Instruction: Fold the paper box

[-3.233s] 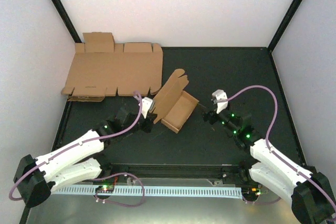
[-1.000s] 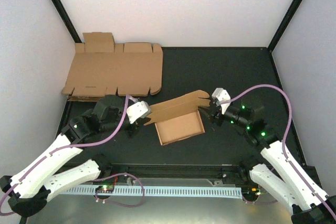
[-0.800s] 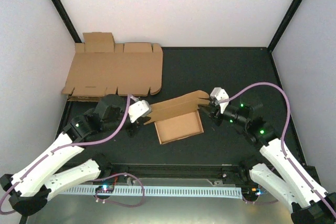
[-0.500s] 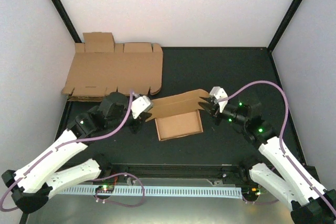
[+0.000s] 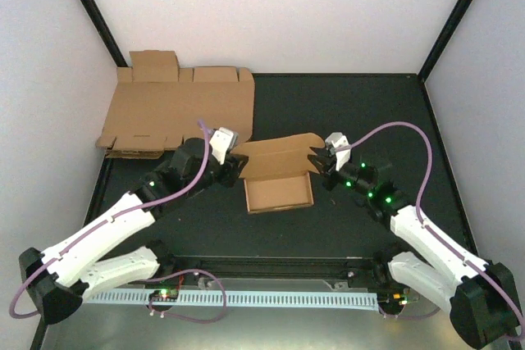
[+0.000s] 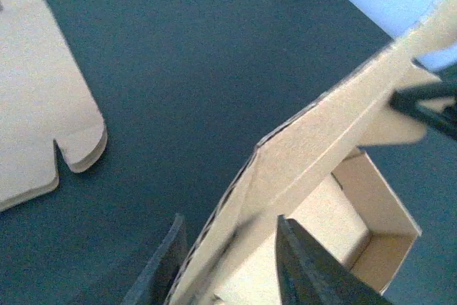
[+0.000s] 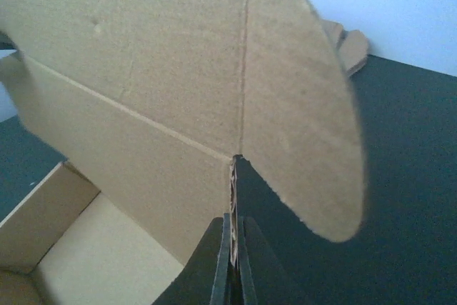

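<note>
The paper box (image 5: 279, 194) sits half-folded mid-table, an open brown tray with its lid panel (image 5: 275, 156) standing along the far side. My left gripper (image 5: 236, 166) is at the lid's left end. In the left wrist view its fingers (image 6: 168, 262) stand apart on either side of the lid panel (image 6: 321, 133), open, with a gap on the right side. My right gripper (image 5: 317, 161) is at the lid's right end. The right wrist view shows it (image 7: 233, 248) shut on the thin cardboard edge below the rounded tab (image 7: 300, 119).
A larger flat cardboard sheet (image 5: 176, 108) lies at the back left against the wall; its rounded corner (image 6: 43, 105) shows in the left wrist view. White walls with black frame posts enclose the black table (image 5: 369, 112).
The right gripper has closed on the lid's right end and the left gripper has opened around the left end. The left gripper and the box have shifted slightly toward the back.
</note>
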### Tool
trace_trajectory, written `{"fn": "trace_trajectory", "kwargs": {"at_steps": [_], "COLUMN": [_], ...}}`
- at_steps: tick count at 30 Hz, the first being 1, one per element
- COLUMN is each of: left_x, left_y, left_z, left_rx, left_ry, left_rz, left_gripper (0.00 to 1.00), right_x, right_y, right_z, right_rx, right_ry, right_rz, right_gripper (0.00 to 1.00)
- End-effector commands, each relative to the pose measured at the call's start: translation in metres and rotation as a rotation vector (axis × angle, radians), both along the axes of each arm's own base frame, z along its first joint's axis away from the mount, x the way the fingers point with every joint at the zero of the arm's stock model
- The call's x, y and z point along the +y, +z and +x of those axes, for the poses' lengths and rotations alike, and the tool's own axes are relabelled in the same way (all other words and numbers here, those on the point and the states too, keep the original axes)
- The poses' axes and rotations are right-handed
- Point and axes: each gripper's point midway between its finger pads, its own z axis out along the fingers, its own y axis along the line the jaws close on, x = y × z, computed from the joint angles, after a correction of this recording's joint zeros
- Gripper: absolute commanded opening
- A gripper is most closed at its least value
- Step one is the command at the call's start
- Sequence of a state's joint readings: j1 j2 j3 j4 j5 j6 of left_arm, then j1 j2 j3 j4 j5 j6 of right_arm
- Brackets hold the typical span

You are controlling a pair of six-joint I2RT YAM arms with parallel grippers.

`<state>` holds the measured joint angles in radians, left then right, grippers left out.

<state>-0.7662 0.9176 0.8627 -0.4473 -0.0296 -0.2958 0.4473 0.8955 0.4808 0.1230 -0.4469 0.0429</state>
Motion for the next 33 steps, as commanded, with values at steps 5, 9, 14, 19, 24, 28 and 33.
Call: {"fn": "trace_trajectory", "kwargs": {"at_steps": [5, 9, 14, 19, 24, 28, 33], "left_x": [0.030, 0.057, 0.073, 0.072, 0.058, 0.053, 0.047], "left_y": [-0.017, -0.020, -0.024, -0.034, -0.017, 0.003, 0.030], "left_z": [0.042, 0.051, 0.055, 0.058, 0.046, 0.034, 0.008], "left_rx": [0.030, 0.002, -0.049, -0.073, -0.170, -0.250, -0.347], "left_ry": [0.167, 0.243, 0.309, 0.283, 0.150, 0.081, -0.033], "left_rz": [-0.084, -0.130, -0.158, -0.155, -0.182, -0.228, -0.268], "left_gripper": [0.69, 0.98, 0.99, 0.99, 0.99, 0.99, 0.99], "right_x": [-0.011, -0.015, -0.014, -0.010, -0.010, -0.014, -0.024], "right_y": [-0.002, -0.013, -0.022, -0.013, 0.011, 0.035, 0.069], "right_z": [0.023, 0.025, 0.022, 0.013, -0.004, -0.026, -0.052], "right_rx": [-0.077, -0.087, -0.092, -0.099, -0.120, -0.177, -0.281], "right_ry": [-0.130, -0.143, -0.128, -0.087, -0.035, 0.013, 0.029], "right_rz": [0.056, 0.011, -0.003, 0.015, 0.021, 0.008, 0.013], "right_gripper": [0.02, 0.02, 0.03, 0.03, 0.04, 0.07, 0.09]}}
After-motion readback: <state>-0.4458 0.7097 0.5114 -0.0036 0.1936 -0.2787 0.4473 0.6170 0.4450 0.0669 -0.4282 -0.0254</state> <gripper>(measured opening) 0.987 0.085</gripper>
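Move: The open lid of the paper box stands between the hands, its left end between the left fingers, its middle about 11 cm right and 2 cm ahead of that hand; the tray lies about 11 cm right, 8 back and 10 below. The cardboard stack is some 21 cm left, 16 ahead and 18 below. The right fingers already pinch the lid's right end, its middle about 9 cm left and level front to back; the tray is about 10 cm left, 8 back and 8 below. Leftward, forward and down, the left hand draws off the lid's left end, its part-open fingers spreading wide, about 9 cm in all, then lifts about 5 cm and eases back. The right hand keeps its pinch on the lid's right end, dips forward, then rises about 8 cm while drawing back some 5, its fingertips tilting up. ##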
